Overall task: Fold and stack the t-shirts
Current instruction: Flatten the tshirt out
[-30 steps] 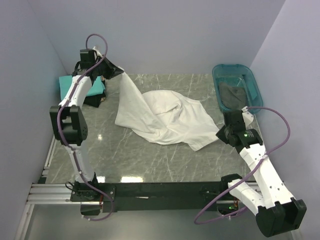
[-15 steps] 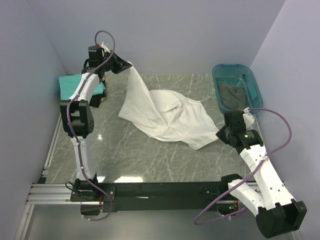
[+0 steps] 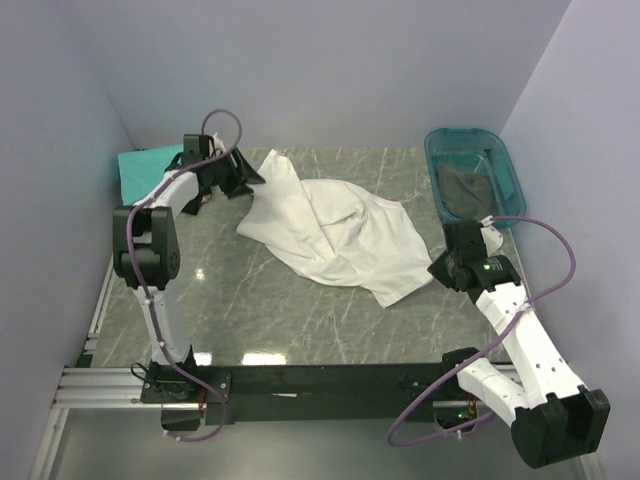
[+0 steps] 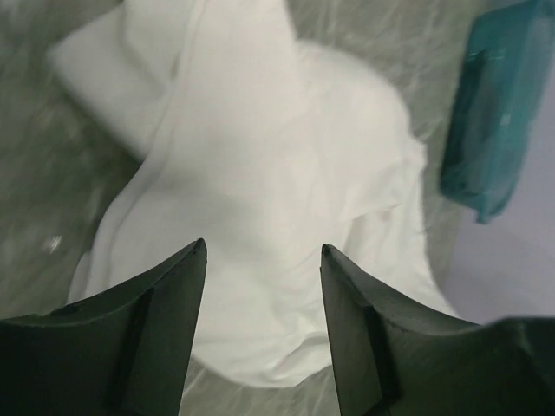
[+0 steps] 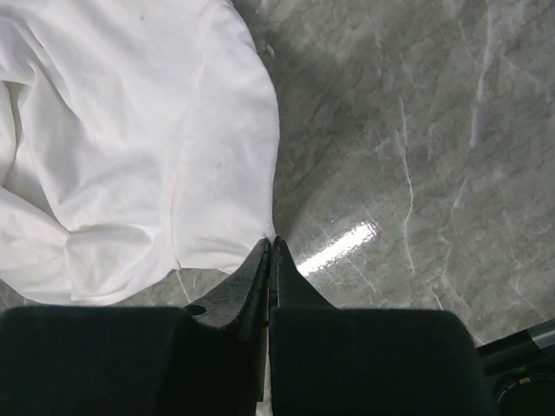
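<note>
A white t-shirt (image 3: 335,228) lies crumpled in the middle of the table, its left part draped in a long fold (image 4: 251,173). My left gripper (image 3: 243,180) hovers at the shirt's far-left end. In the left wrist view the left gripper (image 4: 263,245) is open, with nothing between the fingers and the cloth below them. My right gripper (image 3: 437,268) is at the shirt's right corner. In the right wrist view the right gripper (image 5: 271,243) is shut, its tips pinching the corner of the white t-shirt (image 5: 130,156). A teal t-shirt (image 3: 145,161) lies at the far left, partly hidden by the left arm.
A translucent teal tub (image 3: 505,170) stands at the far right with dark cloth (image 3: 465,190) inside; it also shows in the left wrist view as the tub (image 4: 494,113). Walls close in on the left, back and right. Bare marble table (image 3: 300,310) lies in front of the shirt.
My left gripper came down from its raised position, opened and let go of the white t-shirt. The lifted cloth dropped onto the table. The right arm barely moved.
</note>
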Robot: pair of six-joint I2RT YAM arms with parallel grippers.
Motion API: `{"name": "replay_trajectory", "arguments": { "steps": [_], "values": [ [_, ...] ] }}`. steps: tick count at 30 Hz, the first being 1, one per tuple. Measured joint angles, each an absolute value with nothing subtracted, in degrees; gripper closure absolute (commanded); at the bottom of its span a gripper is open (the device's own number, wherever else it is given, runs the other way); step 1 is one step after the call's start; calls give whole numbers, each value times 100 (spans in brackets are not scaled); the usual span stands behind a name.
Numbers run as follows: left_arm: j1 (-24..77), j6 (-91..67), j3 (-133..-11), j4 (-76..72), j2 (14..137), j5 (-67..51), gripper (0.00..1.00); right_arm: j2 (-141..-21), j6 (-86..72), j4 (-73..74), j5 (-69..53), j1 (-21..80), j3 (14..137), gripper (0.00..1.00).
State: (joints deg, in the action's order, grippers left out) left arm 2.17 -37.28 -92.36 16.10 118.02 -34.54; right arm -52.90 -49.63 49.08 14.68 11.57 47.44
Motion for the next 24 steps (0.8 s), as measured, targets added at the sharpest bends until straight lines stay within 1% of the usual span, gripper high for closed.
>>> {"name": "replay_trajectory", "arguments": {
  "steps": [5,10,18,24],
  "values": [
    [217,-3229,-7824,1979,10584,-3002,37,-5395,-4965,4797,1330,1157,4624,100],
    [217,-3046,-7175,1957,9760,-2733,37,-5419,-4967,4657,1223,1157,4536,100],
    [209,-2906,-6965,2259,10003,-2126,38,-5413,-4967,4595,1190,1157,4456,100],
    [207,-2862,-6965,2418,10178,-1905,39,-5371,-5004,4589,1188,1157,4456,100]
  ]
}}
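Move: The near-left corner of the t-shirt lies about 6 cm back from the open left hand, 3 cm to its left and some 12 cm below. The t-shirt's far tip is roughly 20 cm ahead and 6 cm right of that hand; the teal folded stack sits about 10 cm ahead and 25 cm left. From the right hand, already gripping the t-shirt's right end, that corner is around 22 cm ahead, 48 cm left and 12 cm below. Back towards its base, fast and nearly level at first, the left hand draws off from over the t-shirt by some 10 cm, drifting left, then sinks about 5 cm towards the near-left corner. Its fingers stay open and tip to point more steeply down. The right hand keeps its pinch on the t-shirt's right end, easing slightly down. ##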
